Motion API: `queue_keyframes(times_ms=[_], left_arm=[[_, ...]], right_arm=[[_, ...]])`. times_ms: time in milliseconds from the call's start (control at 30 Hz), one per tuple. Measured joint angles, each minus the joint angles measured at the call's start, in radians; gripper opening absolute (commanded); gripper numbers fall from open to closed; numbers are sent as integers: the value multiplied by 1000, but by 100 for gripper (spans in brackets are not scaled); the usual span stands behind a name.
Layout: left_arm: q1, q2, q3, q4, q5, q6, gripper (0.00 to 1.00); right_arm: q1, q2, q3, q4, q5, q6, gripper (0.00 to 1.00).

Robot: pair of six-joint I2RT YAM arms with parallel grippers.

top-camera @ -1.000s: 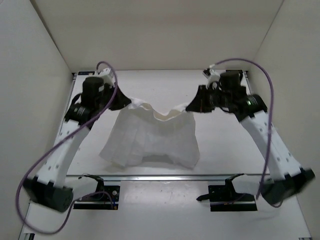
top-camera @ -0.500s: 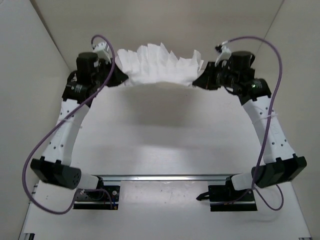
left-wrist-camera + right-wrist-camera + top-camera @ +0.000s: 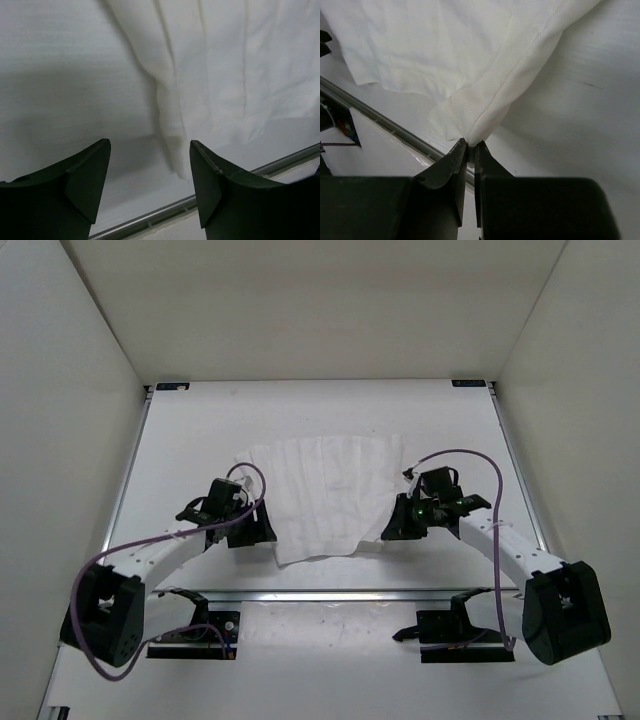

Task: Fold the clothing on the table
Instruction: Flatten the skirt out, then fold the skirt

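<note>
The white clothing (image 3: 330, 495) lies spread and creased on the table (image 3: 200, 430), its near edge toward the front rail. My left gripper (image 3: 262, 532) sits low at the cloth's near left corner. In the left wrist view its jaws (image 3: 150, 150) stand open, and the cloth's corner (image 3: 172, 155) lies loose on the table between them, close to the right finger. My right gripper (image 3: 388, 530) is at the near right corner. The right wrist view shows it (image 3: 471, 144) shut on a bunched fold of the clothing (image 3: 445, 50).
A metal rail (image 3: 320, 595) runs along the table's near edge, just in front of both grippers. Two black brackets (image 3: 195, 630) (image 3: 455, 625) sit in front of it. White enclosure walls (image 3: 60, 440) stand on three sides.
Both arms came down from high at the back to the near edge, and the cloth now lies flat. The left gripper has opened and let go of its corner.
</note>
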Motion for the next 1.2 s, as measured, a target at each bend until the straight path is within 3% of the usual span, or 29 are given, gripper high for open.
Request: queue_keyframes(times_ms=[100, 267, 633, 700, 800, 1000, 1200], left_arm=[[-20, -92, -25, 36, -20, -16, 74], [-49, -180, -93, 95, -47, -74, 62], [-230, -83, -101, 138, -70, -165, 56], [-251, -53, -101, 149, -70, -179, 46], [-275, -28, -102, 172, -70, -200, 12], [-269, -38, -73, 128, -69, -196, 0], [-200, -193, -1, 31, -79, -153, 0]], right_arm=[[-6, -49, -20, 39, -4, 5, 0], [-11, -62, -46, 77, -11, 8, 1], [-10, -79, -66, 97, -12, 12, 0], [-12, -87, -68, 95, -13, 11, 0], [-16, -97, -71, 98, -18, 11, 0], [-15, -116, -58, 45, -16, -2, 0], [-3, -174, 10, -35, -1, -25, 0]])
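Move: The skirt's loose near-left corner lies about 4 cm back and 5 cm to the right of the open left hand, some 2 cm below; from the right hand, it is roughly 21 cm left, 5 cm back and 6 cm lower. From the left hand, the near-right corner held by the right hand is some 26 cm right, level fore and aft and 4 cm higher, and the skirt's middle is 11 cm ahead and 14 cm right, 2 cm below. The skirt's loose near-left corner is fetched by the left hand, which slides right and back about 6 cm, sinking slightly, and closes its fingers on the corner. The left hand then lifts it nearly 5 cm, easing forward. The right hand keeps its pinch on the near-right corner, almost still, then rises a few centimetres alongside. ##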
